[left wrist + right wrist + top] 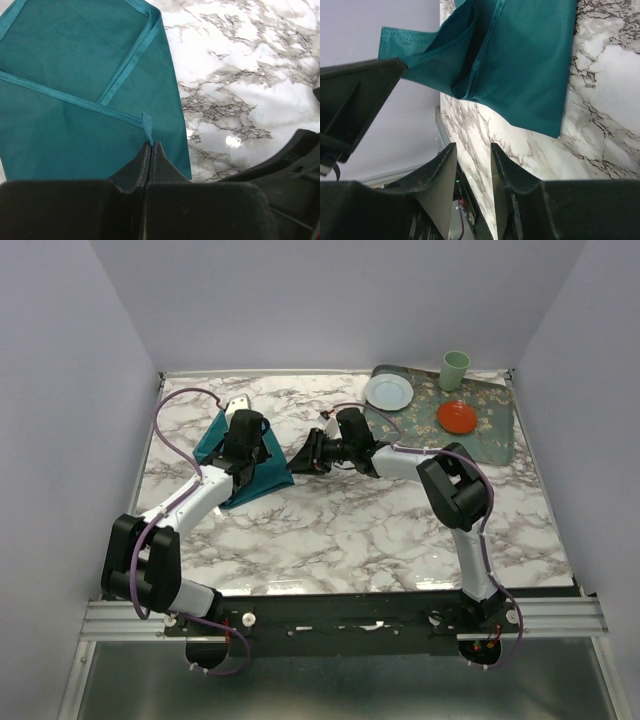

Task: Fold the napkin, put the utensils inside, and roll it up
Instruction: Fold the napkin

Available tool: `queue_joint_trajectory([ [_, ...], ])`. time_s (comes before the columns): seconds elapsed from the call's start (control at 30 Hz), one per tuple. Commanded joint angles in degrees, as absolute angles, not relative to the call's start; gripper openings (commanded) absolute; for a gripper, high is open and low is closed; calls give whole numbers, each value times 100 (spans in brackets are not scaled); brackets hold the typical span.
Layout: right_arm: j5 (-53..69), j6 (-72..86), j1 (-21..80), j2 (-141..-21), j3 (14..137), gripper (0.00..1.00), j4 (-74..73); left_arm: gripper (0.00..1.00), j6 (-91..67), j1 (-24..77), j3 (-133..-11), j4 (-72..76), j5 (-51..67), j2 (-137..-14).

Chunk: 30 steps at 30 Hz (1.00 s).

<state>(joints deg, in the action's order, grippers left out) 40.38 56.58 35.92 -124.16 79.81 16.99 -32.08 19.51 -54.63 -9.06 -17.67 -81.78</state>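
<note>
The teal napkin (262,472) lies partly folded on the marble table's back left, its hemmed layers overlapping (85,75). My left gripper (150,143) is shut on a small pinch of its hem, and sits over the cloth in the top view (243,443). From the right wrist, a raised flap of the napkin (485,55) hangs from that black left gripper (355,95). My right gripper (472,146) is partly open and holds nothing, just off the napkin's right corner (297,460). A small silvery piece (238,403) shows over the napkin's far tip; it is part of my left gripper's camera mount.
A patterned grey-green tray (490,430) sits at the back right, carrying a white plate (388,392), a red plate (456,417) and a pale green cup (455,370). White walls close in the marble table (350,530) on three sides.
</note>
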Motion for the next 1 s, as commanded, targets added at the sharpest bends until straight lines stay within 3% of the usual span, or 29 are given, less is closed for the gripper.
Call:
queue_joint_trajectory([
  [0.0,4201,5844,3604,-12735,8279,41,1775,0,-3050,2197,-5484,-563,-1854,-8296],
  [0.63,4254,6012,3586,-13025,8429,41,1714,0,-2601,2725,-5607,-202,-2452,-8894],
  [0.97,4236,6170,3156,-12349,7305,40,2224,5,-2593,2751,-5801,-185,-2286,-9395],
])
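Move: The left hand still grips the napkin's raised corner. The near right corner of the folded napkin, where it is being taken, lies about 7 cm to the right, 4 cm back and 8 cm below. From the right hand that near right corner is about 1 cm back, 2 cm left and 5 cm down. The raised corner is some 6 cm to the right hand's left, 3 cm ahead and 4 cm higher; the white plate is about 18 cm ahead and 21 cm right. Keeping its pinch on the raised napkin corner, the left hand carries it right by about 4 cm, swinging slightly clockwise, then mostly down by some 4.5 cm towards the near right corner, its left side rolling up a little. The right hand, jaws still partly open, sinks about 3.5 cm beside that corner and shifts slightly right at the last. ##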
